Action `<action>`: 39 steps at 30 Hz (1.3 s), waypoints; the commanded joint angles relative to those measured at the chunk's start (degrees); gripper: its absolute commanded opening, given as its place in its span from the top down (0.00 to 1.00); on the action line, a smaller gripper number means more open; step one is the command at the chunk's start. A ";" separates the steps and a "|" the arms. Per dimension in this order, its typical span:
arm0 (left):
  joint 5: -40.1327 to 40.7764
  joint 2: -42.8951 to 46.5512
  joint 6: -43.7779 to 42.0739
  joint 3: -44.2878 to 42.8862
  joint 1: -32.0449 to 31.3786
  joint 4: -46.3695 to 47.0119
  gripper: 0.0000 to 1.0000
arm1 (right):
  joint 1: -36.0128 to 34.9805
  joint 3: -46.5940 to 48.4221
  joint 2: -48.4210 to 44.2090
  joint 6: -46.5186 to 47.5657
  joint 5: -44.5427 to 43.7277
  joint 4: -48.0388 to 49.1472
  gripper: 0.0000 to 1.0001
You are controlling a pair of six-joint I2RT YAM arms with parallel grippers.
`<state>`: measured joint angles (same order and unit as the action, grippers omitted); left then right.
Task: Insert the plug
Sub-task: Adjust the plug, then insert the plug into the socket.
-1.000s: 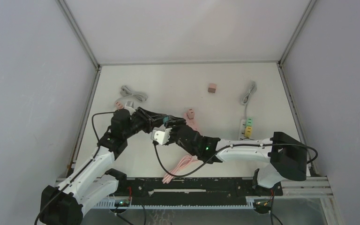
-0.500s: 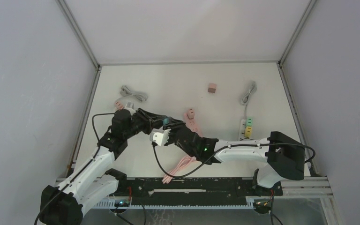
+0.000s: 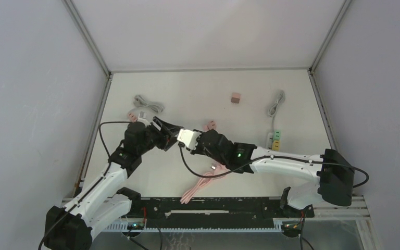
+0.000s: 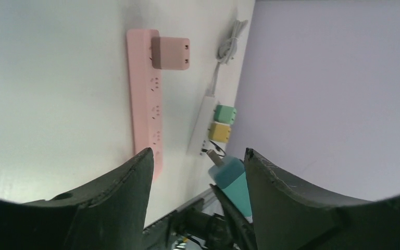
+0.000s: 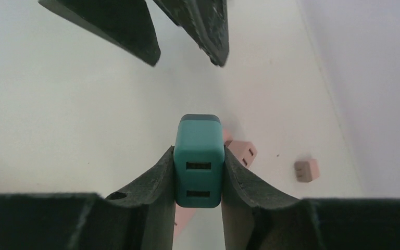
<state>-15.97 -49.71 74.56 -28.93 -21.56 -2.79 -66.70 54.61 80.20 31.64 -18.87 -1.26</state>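
Observation:
The teal plug (image 5: 198, 161), a small charger block with two USB ports facing the camera, sits squeezed between the fingers of my right gripper (image 5: 198, 150), which is shut on it. In the left wrist view the plug (image 4: 233, 182) lies just inside the right-hand finger of my left gripper (image 4: 198, 152). That gripper's jaws stand open around the plug without pinching it. From above, the left gripper (image 3: 169, 130) and the right gripper (image 3: 188, 139) meet nose to nose above the table. The pink power strip (image 4: 146, 104) lies beyond them with a pink adapter (image 4: 170, 52) plugged in at its far end.
A white power strip (image 3: 271, 141) with a green plug (image 3: 276, 136) and a yellow plug (image 3: 275, 147) lies at the right. A small pink cube (image 3: 235, 98) sits at the back. A grey coiled cable (image 3: 148, 104) is at the back left. The strip's pink cord (image 3: 198, 187) is bundled near the front.
My left gripper has opened and let go of the teal plug. My right gripper has closed on it, and the right arm has swung farther from the front edge.

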 commanded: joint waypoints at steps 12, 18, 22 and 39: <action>5.98 -7.60 -18.41 -0.93 -5.37 9.05 0.29 | 11.34 15.08 -0.49 -28.33 8.88 -33.34 1.00; 5.86 -13.82 -21.18 0.07 -8.19 16.86 0.29 | 16.27 17.54 1.58 -36.01 12.55 -39.81 1.00; 5.08 -19.56 -22.83 -1.17 -9.69 20.21 0.29 | 19.67 17.61 2.42 -39.89 16.61 -41.03 1.00; 1.33 -45.26 -15.97 -12.91 -11.05 30.41 0.34 | 26.98 17.07 7.18 -41.75 21.89 -38.11 1.00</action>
<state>-13.78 -92.20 56.58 -38.30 -32.25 23.05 -40.42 69.71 87.50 -9.30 1.58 -42.63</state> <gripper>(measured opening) 0.668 0.388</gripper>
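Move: The pink power strip's middle lies under the hands, about 8 cm to the right of the right hand, which already holds the teal plug, 3 cm ahead and some 16 cm below. The pink plug on its far end is roughly 10 cm ahead and 5 cm right of that hand; the strip's cable plug is about 6 cm back and 5 cm right. From the empty left hand, the strip's middle is some 13 cm right and 1 cm ahead, and the pink plug 8 cm ahead and 11 cm right. The teal plug, kept pinched in the right hand, is carried about 11 cm to the right and then also some 6 cm down towards the pink strip, while the wrist swings round clockwise and tips until the fingers point steeply down. The open, empty left hand sinks some 10 cm and goes 9 cm right, reaching forward late, towards the strip's far end and the pink plug. ##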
